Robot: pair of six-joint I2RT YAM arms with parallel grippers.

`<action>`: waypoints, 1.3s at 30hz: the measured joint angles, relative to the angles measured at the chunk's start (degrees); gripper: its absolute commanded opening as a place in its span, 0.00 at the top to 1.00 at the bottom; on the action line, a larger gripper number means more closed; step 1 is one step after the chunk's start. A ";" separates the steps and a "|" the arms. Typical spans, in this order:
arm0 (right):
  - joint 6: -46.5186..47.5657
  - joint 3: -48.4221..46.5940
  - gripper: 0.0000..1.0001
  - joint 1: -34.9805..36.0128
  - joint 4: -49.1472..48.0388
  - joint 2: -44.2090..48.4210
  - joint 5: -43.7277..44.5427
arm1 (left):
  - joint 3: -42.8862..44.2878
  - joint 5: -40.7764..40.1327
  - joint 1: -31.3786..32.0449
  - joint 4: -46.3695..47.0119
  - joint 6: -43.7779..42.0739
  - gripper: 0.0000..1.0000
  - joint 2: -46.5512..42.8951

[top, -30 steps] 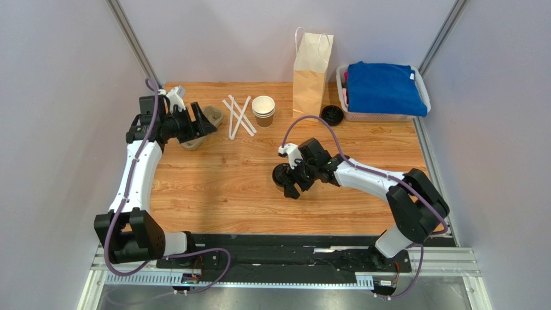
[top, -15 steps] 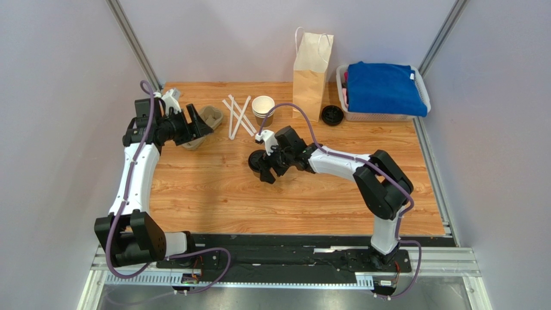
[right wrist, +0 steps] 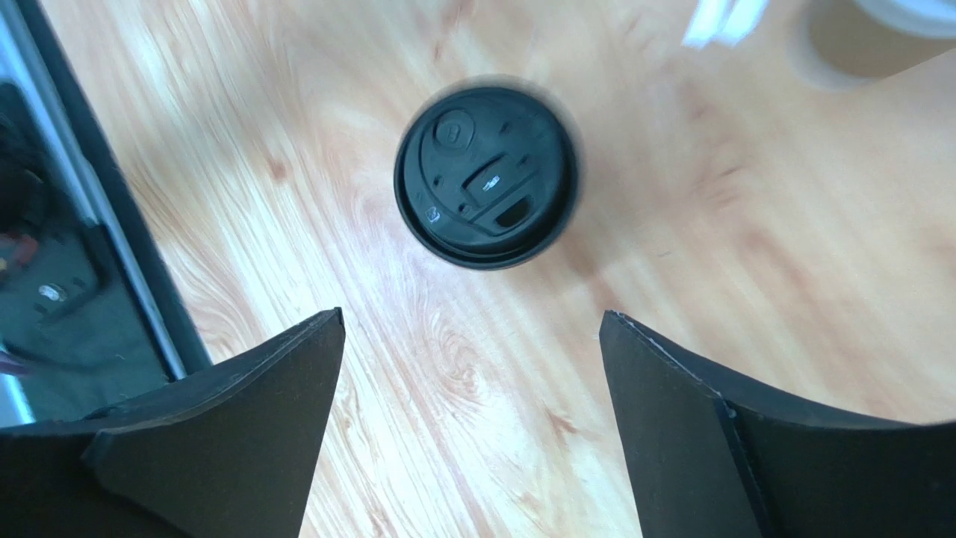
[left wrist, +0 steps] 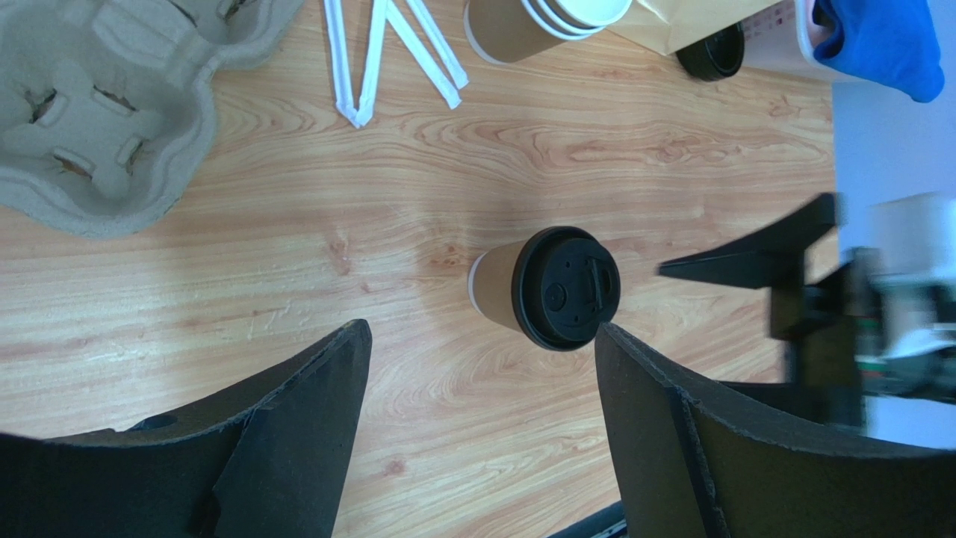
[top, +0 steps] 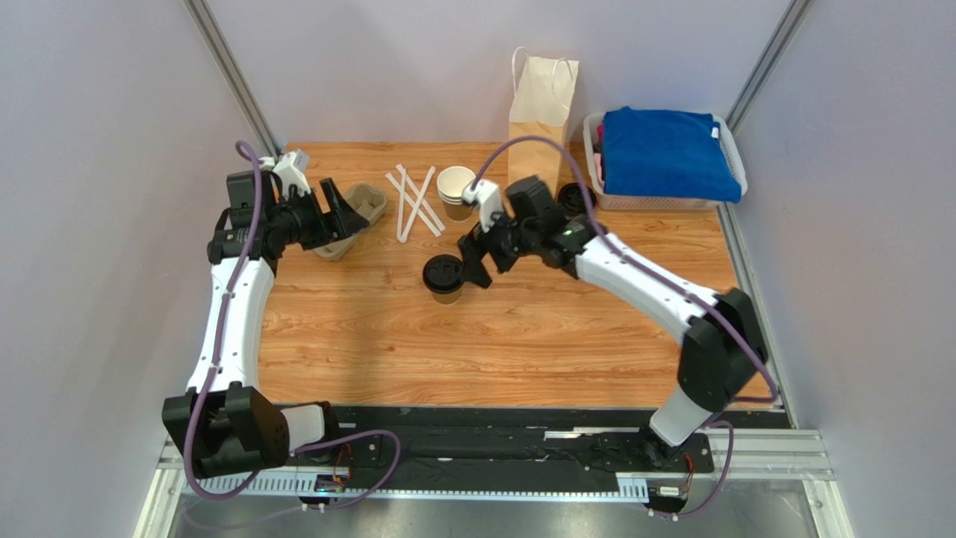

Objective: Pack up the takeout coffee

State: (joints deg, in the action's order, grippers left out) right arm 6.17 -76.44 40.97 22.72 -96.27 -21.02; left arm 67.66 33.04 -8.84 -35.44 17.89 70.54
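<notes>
The takeout coffee (top: 444, 277), a small brown paper cup with a black lid, stands upright on the wooden table (top: 370, 348) left of centre. My right gripper (top: 480, 256) hangs open just to its right and above it. In the right wrist view the lidded cup (right wrist: 486, 176) lies beyond the fingertips of that gripper (right wrist: 471, 319), apart from both fingers. My left gripper (top: 346, 207) is open at the far left with nothing in it, above the moulded cup carrier (top: 367, 202). In the left wrist view the cup (left wrist: 550, 288) stands ahead of the open left gripper (left wrist: 483, 331).
A tall paper bag (top: 541, 123) stands at the back, with a stack of lidless cups (top: 456, 188) and several white straws (top: 413, 202) to its left. A loose black lid (top: 576, 200) lies beside a white basket (top: 732, 148) of blue cloth.
My right gripper carried the cup left and towards the back, set it on the table, opened and drew back off it. The left arm barely shifted.
</notes>
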 measured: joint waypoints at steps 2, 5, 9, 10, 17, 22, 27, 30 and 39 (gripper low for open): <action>-0.11 -2.51 0.09 -2.23 2.93 4.52 -0.94 | -0.02 0.48 -0.02 0.11 -0.04 0.18 -0.48; -1.29 -7.06 0.09 -6.78 4.70 10.49 -1.66 | -0.04 1.20 -0.04 0.17 -0.17 0.18 -1.14; -4.92 -14.71 0.12 -14.91 4.48 14.73 -0.42 | -0.55 1.64 -0.13 1.07 -0.33 0.18 -2.51; -5.73 -16.17 0.13 -16.65 4.22 14.88 0.39 | -0.63 1.75 -0.15 1.25 -0.33 0.18 -2.84; -11.47 -24.35 0.20 -25.68 1.81 8.96 8.72 | -0.96 2.25 -0.17 3.23 -0.20 0.18 -3.65; -15.17 -29.94 0.22 -27.69 0.83 -1.75 12.66 | -1.01 2.12 -0.17 3.54 -0.24 0.18 -3.65; -17.55 -35.32 0.24 -28.70 0.55 -11.61 14.51 | -1.95 1.75 -0.20 3.96 -0.26 0.18 -3.67; -18.47 -38.42 0.30 -28.98 0.44 -15.96 15.08 | -2.16 1.31 -0.20 3.91 -0.28 0.18 -3.67; -19.74 -42.86 0.47 -29.05 -0.59 -21.33 15.56 | -2.32 0.28 -0.59 3.96 -0.31 0.18 -3.54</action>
State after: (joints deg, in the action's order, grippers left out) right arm -13.56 -119.31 11.92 22.13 -117.60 -5.45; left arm 65.34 33.32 -9.43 -31.48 17.58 67.00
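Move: Out at the far edge stands the paper bag, about 28 cm ahead of the right hand and 16 cm to its right, its rim roughly 12 cm higher than the hand. The cup stack is about 21 cm straight ahead and the black lids 21 cm ahead and 23 cm right, while the lidded cup sits 4 cm left and 10 cm below. From the left hand, the bag is some 24 cm ahead and 35 cm right. Leaving the lidded cup with nothing held, the right hand climbs steeply about 25 cm while swinging right, then reaches forward and sinks some 12 cm to the bag's rim at its right side, ending about 28 cm farther out. On the way the hand turns clockwise some 50 degrees to point forward; the open fingers narrow to about half over the rim, no grip visible. ##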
